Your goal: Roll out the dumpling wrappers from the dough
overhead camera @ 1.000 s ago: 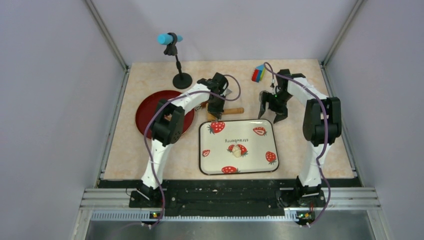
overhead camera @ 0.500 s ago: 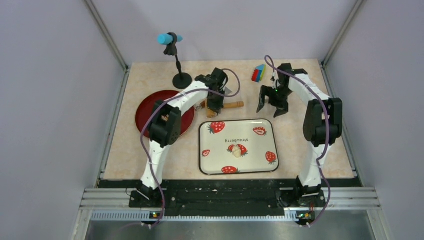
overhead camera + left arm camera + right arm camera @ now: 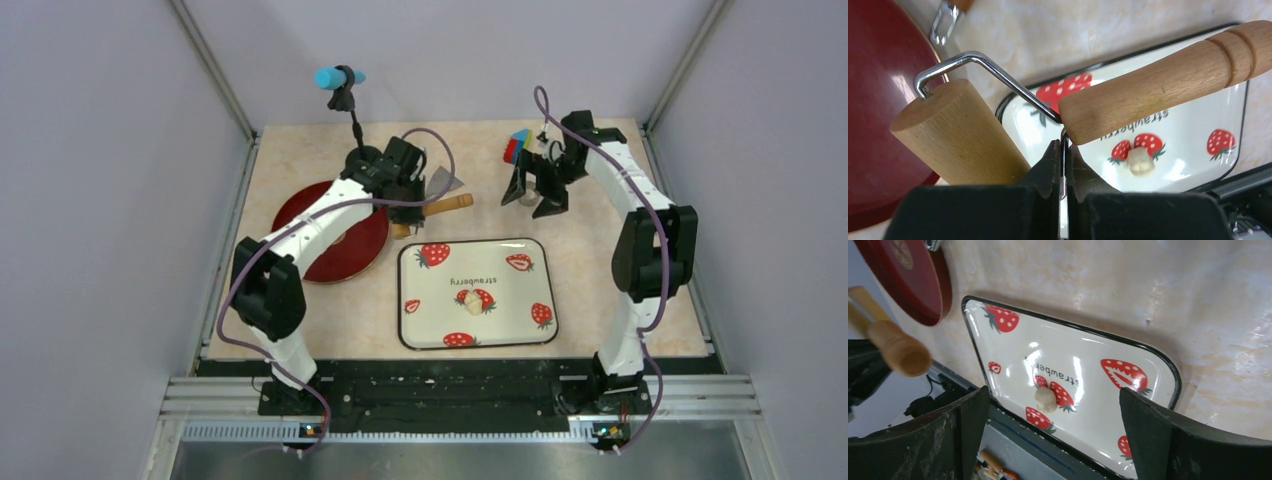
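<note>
The dough [image 3: 472,303] is a small pale lump lying on the strawberry-print tray [image 3: 535,262]. My left gripper [image 3: 407,200] hangs behind the tray's far left corner, shut on the rolling pin [image 3: 445,205]. In the left wrist view its fingers [image 3: 1050,160] pinch the pin's metal wire between the wooden roller [image 3: 953,135] and the handle [image 3: 1168,82], with the dough [image 3: 1139,161] below. My right gripper [image 3: 533,195] hovers open behind the tray's far right corner. Between its wide fingers [image 3: 965,430] the dough [image 3: 1045,399] shows on the tray [image 3: 1173,375]. No dumpling wrappers are in view.
A red plate [image 3: 335,240] lies left of the tray, partly under the left arm. A microphone stand [image 3: 362,158] is at the back left, a coloured block [image 3: 516,147] at the back right, and a grey metal tool [image 3: 445,182] just behind the rolling pin.
The left arm has swung left and back, carrying the rolling pin with it. The right gripper has moved towards the back of the table and opened wider.
</note>
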Action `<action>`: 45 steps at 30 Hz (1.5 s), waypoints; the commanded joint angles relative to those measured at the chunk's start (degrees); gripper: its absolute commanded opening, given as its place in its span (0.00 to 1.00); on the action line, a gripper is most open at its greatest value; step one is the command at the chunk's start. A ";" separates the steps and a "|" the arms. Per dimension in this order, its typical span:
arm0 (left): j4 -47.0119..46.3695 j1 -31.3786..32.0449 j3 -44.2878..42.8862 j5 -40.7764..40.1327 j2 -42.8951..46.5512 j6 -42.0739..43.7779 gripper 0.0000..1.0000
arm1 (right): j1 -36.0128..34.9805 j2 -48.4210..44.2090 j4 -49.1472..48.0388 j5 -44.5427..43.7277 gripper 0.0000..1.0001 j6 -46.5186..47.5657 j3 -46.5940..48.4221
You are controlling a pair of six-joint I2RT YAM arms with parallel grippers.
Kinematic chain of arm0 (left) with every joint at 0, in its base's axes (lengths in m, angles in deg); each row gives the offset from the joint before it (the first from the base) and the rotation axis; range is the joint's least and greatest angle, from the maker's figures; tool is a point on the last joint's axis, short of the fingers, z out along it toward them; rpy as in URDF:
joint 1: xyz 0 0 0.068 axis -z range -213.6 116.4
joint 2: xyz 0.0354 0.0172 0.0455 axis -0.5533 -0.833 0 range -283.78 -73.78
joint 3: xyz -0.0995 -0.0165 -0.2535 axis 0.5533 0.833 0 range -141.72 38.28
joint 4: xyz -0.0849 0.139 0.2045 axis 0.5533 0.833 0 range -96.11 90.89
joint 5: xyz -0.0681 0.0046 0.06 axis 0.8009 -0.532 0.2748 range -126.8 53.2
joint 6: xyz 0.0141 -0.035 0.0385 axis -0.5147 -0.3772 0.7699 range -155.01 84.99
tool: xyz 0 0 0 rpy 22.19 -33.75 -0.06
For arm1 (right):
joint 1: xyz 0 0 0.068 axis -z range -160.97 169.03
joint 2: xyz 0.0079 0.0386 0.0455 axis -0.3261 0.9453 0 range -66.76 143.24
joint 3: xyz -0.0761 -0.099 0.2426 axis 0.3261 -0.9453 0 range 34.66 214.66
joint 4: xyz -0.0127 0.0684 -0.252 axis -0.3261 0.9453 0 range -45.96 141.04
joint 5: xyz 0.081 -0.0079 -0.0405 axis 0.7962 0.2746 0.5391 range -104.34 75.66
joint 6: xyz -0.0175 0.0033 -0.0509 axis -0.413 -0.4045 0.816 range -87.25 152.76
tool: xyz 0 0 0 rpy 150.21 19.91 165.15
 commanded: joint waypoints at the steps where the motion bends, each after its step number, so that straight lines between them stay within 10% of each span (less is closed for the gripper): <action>1: -5.01 -0.16 9.07 2.68 6.34 -4.63 0.00 | -1.58 -2.78 -3.54 10.19 0.97 -0.05 -0.24; 30: -13.37 3.89 15.68 10.20 8.02 -10.40 0.00 | -12.14 5.43 -12.15 30.42 0.74 -7.73 -7.40; 45: -14.88 3.94 15.64 12.19 7.02 -12.51 0.00 | -14.21 3.08 -18.61 23.23 0.64 -12.42 -6.80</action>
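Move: The left gripper still holds the rolling pin by its metal neck; the middle of the pin's handle is about 8 cm to that hand's right and 3 cm ahead, at nearly its height. From the empty right gripper the handle lies some 16 cm left, about 1 cm ahead and 1 cm higher. The dough is roughly 16 cm back and 11 cm left of the right hand, 13 cm below; the ring cutter is 9 cm ahead, 1 cm left and 13 cm below. Bring the right gripper about 14 cm left and 6 cm back to the rolling pin's handle, swinging its fingers some 30 degrees to point more leftward and narrowing them partway around the handle, without pinching yet. With the left gripper keep hold of the neck and draw the pin quickly back and down, then ease it right towards the right hand. ##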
